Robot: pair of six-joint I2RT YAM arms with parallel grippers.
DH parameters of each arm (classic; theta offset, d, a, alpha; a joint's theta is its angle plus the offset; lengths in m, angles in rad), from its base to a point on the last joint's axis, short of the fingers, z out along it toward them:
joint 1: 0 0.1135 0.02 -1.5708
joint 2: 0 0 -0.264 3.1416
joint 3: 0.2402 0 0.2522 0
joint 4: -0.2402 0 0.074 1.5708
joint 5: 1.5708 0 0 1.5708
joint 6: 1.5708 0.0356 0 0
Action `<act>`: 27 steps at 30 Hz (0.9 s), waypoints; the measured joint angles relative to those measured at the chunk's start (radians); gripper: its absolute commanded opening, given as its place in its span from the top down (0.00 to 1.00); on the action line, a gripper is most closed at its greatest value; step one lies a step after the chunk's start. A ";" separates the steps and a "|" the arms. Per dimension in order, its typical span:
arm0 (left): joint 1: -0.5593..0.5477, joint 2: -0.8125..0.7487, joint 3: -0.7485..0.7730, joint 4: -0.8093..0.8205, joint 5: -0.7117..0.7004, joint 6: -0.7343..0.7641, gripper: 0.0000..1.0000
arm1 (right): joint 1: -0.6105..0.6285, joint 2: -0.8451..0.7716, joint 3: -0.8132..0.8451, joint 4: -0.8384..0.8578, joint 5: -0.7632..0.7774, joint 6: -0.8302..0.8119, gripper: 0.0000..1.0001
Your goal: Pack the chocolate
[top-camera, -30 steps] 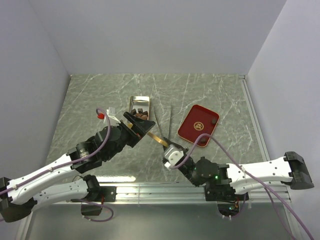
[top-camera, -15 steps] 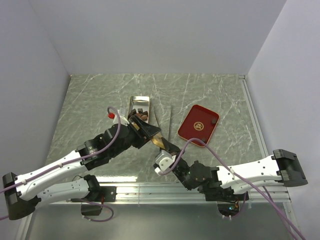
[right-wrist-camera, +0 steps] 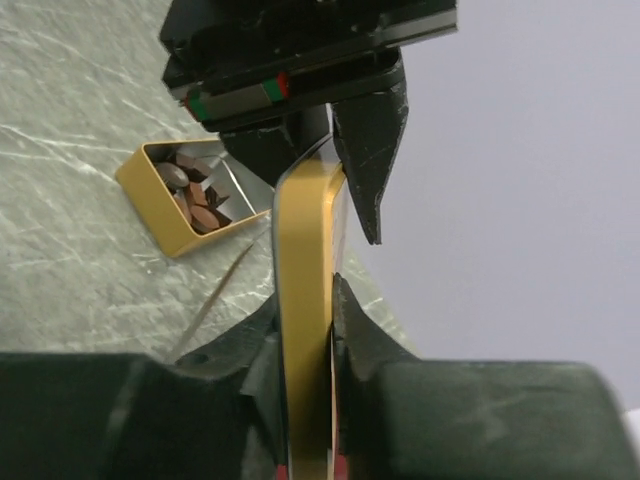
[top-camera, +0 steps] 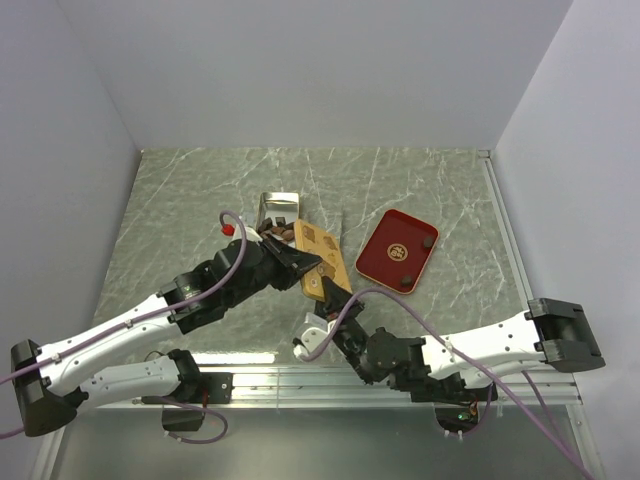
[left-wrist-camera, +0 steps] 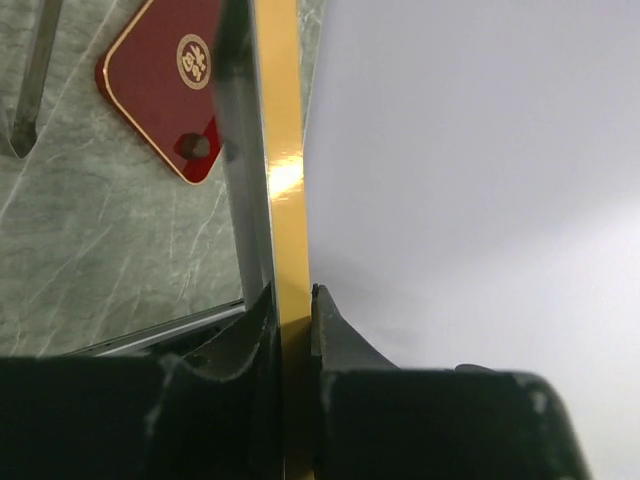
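Observation:
The gold tin (top-camera: 277, 207) stands open at mid-table with several brown chocolate chunks (top-camera: 281, 232) in it; they also show in the right wrist view (right-wrist-camera: 196, 203). One dark chunk (top-camera: 427, 241) lies on the red tray (top-camera: 397, 250) and shows in the left wrist view (left-wrist-camera: 198, 147). The gold lid (top-camera: 324, 262) is held in the air just right of the tin. My left gripper (top-camera: 299, 266) is shut on its left edge (left-wrist-camera: 284, 190). My right gripper (top-camera: 333, 304) is shut on its near end (right-wrist-camera: 305, 250).
Thin metal tweezers (left-wrist-camera: 30, 80) lie on the marble table between the tin and the tray. The left gripper's fingers (right-wrist-camera: 372, 140) sit close above my right gripper. White walls ring the table.
The lid has turned from edge-on to face-up and shifted slightly right. The right arm has swung left and its gripper has closed on the lid's near end. The left gripper still holds it.

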 measured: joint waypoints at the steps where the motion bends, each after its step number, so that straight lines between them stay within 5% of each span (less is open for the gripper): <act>1: 0.003 -0.001 0.000 0.000 0.008 0.002 0.99 | 0.000 0.007 0.000 0.018 0.004 0.000 0.39; 2: 0.006 -0.002 0.000 0.003 0.013 0.014 0.99 | 0.000 0.015 0.000 0.040 0.010 0.008 0.29; 12: 0.155 -0.084 -0.073 0.048 0.063 0.068 1.00 | 0.021 0.066 -0.047 0.296 0.082 -0.036 0.27; 20: 0.394 -0.078 -0.165 0.109 0.109 0.156 1.00 | 0.064 -0.175 -0.072 0.054 0.070 0.201 0.28; 27: 0.497 -0.026 -0.232 0.283 0.240 0.337 0.99 | -0.021 -0.454 -0.074 -0.201 -0.132 0.512 0.27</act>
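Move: The gold-and-silver lid is gripped by both my hands. The open chocolate tin it belongs on is about 30 cm ahead of my left hand, 12 cm to its left and 25 cm below. Counted from that hand, at table level, the steel tongs lie roughly 20 cm ahead and 3 cm right, the red tray 20 cm ahead and 25 cm right. The lid's middle is some 7 cm straight ahead of my right hand, slightly above. I spread my right fingers to let go of the lid while my left hand keeps its pinch and barely moves. Then my left hand carries the lid about 14 cm forward and to the left towards the tin, sinking in the later part, with the wrist turning a little. My right hand backs off to its right and up, some 5 cm each way, rolling its left side up. ##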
